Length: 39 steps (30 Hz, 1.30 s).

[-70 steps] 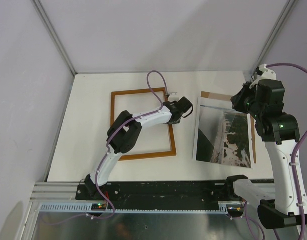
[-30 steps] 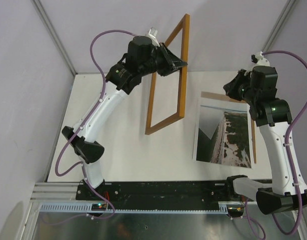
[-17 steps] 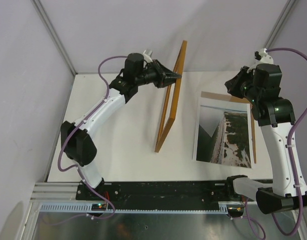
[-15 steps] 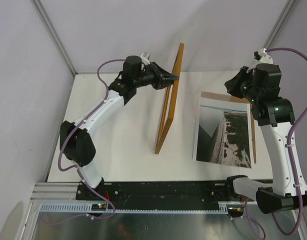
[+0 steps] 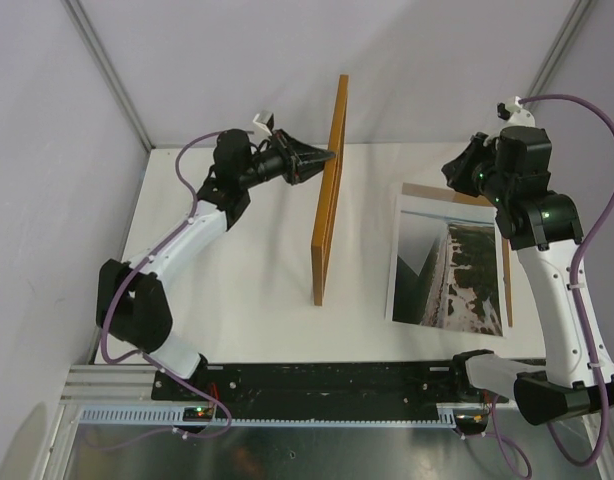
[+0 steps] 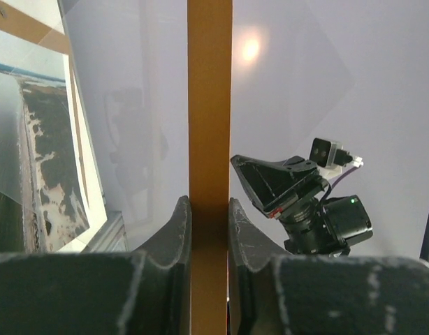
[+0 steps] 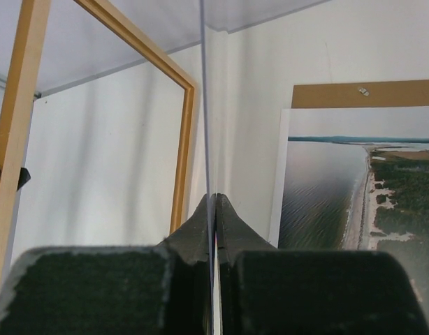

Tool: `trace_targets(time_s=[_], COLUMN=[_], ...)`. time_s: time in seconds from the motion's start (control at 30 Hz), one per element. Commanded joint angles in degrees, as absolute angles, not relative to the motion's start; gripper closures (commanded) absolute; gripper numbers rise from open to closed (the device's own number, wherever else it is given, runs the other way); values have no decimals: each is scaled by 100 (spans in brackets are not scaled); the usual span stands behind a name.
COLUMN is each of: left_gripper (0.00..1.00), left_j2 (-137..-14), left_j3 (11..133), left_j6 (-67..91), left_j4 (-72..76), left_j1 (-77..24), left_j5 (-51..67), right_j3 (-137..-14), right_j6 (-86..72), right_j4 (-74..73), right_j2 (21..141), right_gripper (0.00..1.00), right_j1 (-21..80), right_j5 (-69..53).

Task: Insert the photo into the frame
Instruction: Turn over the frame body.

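The frame [image 5: 327,190] stands upright, edge-on to the top camera, left of the photo. My left gripper [image 5: 332,155] is shut on its upper rail; the left wrist view shows the light wood rail [image 6: 209,105] pinched between both fingers [image 6: 209,209]. The photo [image 5: 449,262], an aerial coastline print, lies flat on the table at right, on a brown backing board [image 5: 427,190]. My right gripper [image 5: 452,170] hangs above the photo's far left corner, shut [image 7: 215,199] on a thin clear sheet [image 7: 204,105] seen edge-on. Frame [image 7: 183,139] and photo [image 7: 354,188] show beyond it.
The white table [image 5: 237,270] is walled by grey panels at left, back and right. A black and metal rail [image 5: 327,385] with the arm bases runs along the near edge. The backing board [image 7: 361,93] sticks out past the photo's far edge.
The left arm has lifted the frame off the table and swung it from flat to upright and edge-on, drawing back a little to the left. The right gripper has barely moved.
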<state>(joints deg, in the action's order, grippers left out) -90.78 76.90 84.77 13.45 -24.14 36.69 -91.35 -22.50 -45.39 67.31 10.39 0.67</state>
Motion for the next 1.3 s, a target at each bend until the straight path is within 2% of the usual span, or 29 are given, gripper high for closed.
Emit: trace_targets(time_s=[0.0, 0.2, 0.43, 0.67, 0.9, 1.27], left_gripper=[100, 100, 94, 79, 59, 53], left_j2=[-8578, -8424, -8385, -8396, -8362, -8374], left_j3=[7363, 6839, 6550, 6447, 6450, 6444], left_j6=[8634, 8693, 8696, 8593, 8424, 8279], left_j4=[2197, 2582, 2763, 2798, 2801, 2779], left_j1=[-2342, -2252, -2064, -1896, -1781, -1582], left_j5=[4013, 4142, 4384, 4696, 4872, 5111], right_j3=[-9261, -9230, -9227, -9213, -9205, -9156], right_j6=[-2345, -2363, -2377, -2390, -2395, -2391], right_j4=[-4199, -4170, -4153, -4132, -4110, -4059], right_j2=[6769, 6816, 6830, 6859, 6870, 6901], right_gripper=[100, 100, 100, 100, 100, 100], right_j1=[1185, 1342, 1439, 1553, 1626, 1678], right_j5=[275, 380, 462, 508, 542, 560])
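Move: The frame body stands nearly upright, its top rail already pinched by the left gripper. Its middle is about 14 cm below that hand and 2 cm back; the table spot for its lower edge is some 28 cm down, 2 cm back and 1 cm to the left. The photo lies about 28 cm to the hand's right and 9 cm back, on the backing board, 31 cm right and 4 cm back. From the right hand, the frame body's middle is some 17 cm left, 2 cm ahead and 14 cm down. Bring the left gripper, still pinching the top rail, down about 3.5 cm and slightly back to set the frame body's lower edge on the table, then draw left, some 4.5 cm in all. Open the fingers to about half over the last part, keeping them astride the rail, lower finger against it. Ease the right gripper about 3 cm left, fingers still shut on the clear sheet. ##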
